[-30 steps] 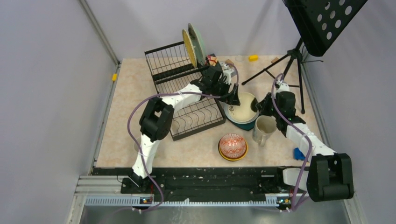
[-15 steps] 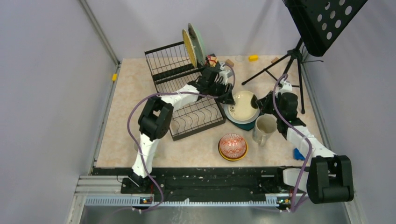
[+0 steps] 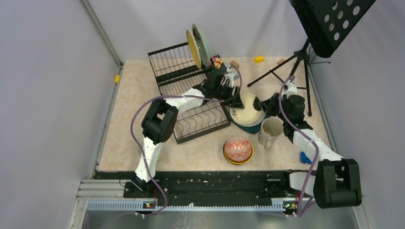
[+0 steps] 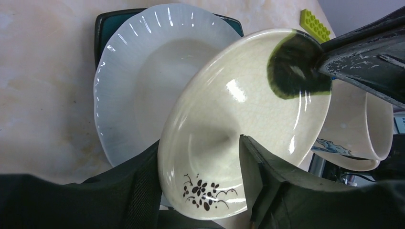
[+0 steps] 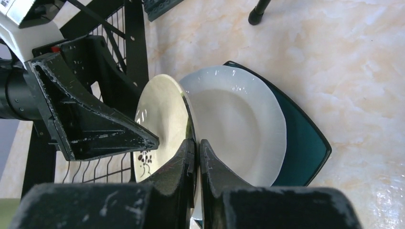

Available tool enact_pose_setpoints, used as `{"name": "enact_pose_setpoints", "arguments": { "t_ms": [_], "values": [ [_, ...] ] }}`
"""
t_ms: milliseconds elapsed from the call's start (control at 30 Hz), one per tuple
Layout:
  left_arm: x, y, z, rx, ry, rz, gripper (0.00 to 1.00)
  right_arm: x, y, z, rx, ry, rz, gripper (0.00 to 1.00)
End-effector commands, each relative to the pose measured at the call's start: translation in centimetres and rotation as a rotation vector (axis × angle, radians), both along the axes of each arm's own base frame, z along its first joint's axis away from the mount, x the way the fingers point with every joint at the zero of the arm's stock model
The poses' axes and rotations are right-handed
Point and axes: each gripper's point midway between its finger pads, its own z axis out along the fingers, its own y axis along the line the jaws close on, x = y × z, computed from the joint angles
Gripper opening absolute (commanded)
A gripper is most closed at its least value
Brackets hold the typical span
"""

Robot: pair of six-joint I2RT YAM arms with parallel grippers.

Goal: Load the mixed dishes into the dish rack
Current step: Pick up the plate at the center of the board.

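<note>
A cream plate with a dark flower (image 4: 239, 109) stands tipped up on edge over a white plate (image 4: 133, 86) and a dark teal plate (image 5: 301, 148). My right gripper (image 5: 197, 142) is shut on its rim at the dark green blotch. My left gripper (image 4: 198, 143) straddles the flower end, one finger behind the plate and one against its inner face. From above, this plate (image 3: 247, 109) sits just right of the black dish rack (image 3: 191, 95), which holds a yellow plate (image 3: 193, 47) and a pale teal plate (image 3: 202, 40) upright. A cream mug (image 3: 271, 132) and stacked bowls (image 3: 238, 149) stand nearer.
The music stand's tripod (image 3: 286, 71) stands at the back right, one foot (image 5: 255, 16) close to the plates. Small toy blocks (image 3: 258, 59) lie along the back edge, and a blue toy car (image 3: 304, 156) is beside the right arm. The mug (image 4: 356, 129) is just in front of the tipped plate.
The flower plate has been tipped up from lying flat on the stack. My left gripper's jaws have narrowed around its flower end and shifted slightly toward the rack. The right gripper keeps its hold.
</note>
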Motion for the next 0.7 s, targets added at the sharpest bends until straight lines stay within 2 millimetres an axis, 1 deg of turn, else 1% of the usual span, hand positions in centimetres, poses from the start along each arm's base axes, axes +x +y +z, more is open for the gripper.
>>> {"name": "enact_pose_setpoints", "arguments": {
  "t_ms": [0,33,100,133,167,233,333,367,500,533,567,600,667],
  "values": [
    [-0.1,-0.6,4.6,-0.109,-0.055,-0.021,0.6,0.1,0.6,3.3,0.065,-0.12,0.034,0.0],
    [-0.1,-0.5,4.6,-0.109,-0.051,-0.02,0.57,0.1,0.6,3.4,0.073,-0.12,0.031,0.0],
    [0.1,-0.4,5.6,-0.138,-0.079,-0.024,0.47,0.1,0.5,3.4,0.081,-0.113,0.027,0.0],
    [-0.1,-0.3,5.7,-0.142,-0.083,-0.025,0.42,0.2,0.5,3.3,0.08,-0.104,0.026,0.0],
    [-0.2,-0.2,6.1,-0.148,-0.09,-0.026,0.34,0.3,0.4,3.1,0.079,-0.094,0.023,0.0],
    [-0.4,-0.2,6.8,-0.161,-0.101,-0.03,0.25,0.5,0.3,2.8,0.077,-0.076,0.014,0.0],
    [-0.5,-0.1,7.7,-0.173,-0.114,-0.029,0.04,0.7,0.4,2.6,0.078,-0.054,0.012,0.0],
    [-0.5,-0.1,8.0,-0.179,-0.117,-0.029,0.0,0.7,0.3,2.6,0.082,-0.045,0.008,0.0],
    [-0.7,-0.3,9.5,-0.206,-0.127,-0.041,0.0,0.4,1.0,2.8,0.087,-0.026,0.05,0.01],
    [-0.7,-0.4,10.0,-0.216,-0.134,-0.046,0.0,0.4,1.0,2.7,0.08,-0.021,0.056,0.08],
    [-0.8,-0.4,10.6,-0.225,-0.143,-0.052,0.0,0.3,1.0,2.6,0.072,-0.012,0.065,0.19],
    [-0.9,-0.4,11.3,-0.233,-0.154,-0.062,0.0,0.1,1.1,2.6,0.064,-0.007,0.086,0.27],
    [-1.2,-0.3,12.5,-0.24,-0.182,-0.076,0.0,-0.3,1.3,2.7,0.073,-0.001,0.136,0.35]
  ]
}}
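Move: The left gripper's half-open fingers already straddle the left rim of the cream plate, whose middle is about 5 cm to its right, 2 cm back and 1 cm above. Below lies the white plate, some 4 cm right, 2 cm back and 9 cm down; the mug is about 14 cm right and 11 cm back. From the right gripper, shut on the dark-spotted opposite rim, the cream plate's middle is about 8 cm left, 1 cm back and 2 cm lower. Shut the left fingers on the left rim of the cream plate, pinching it while the right gripper keeps its hold on the dark-spotted rim. As they close, raise the left hand about 4 cm, away from the white plate below, then hold there. Keep the right hand nearly in place and, only at the very end, start opening its fingers, about a quarter of their range. ##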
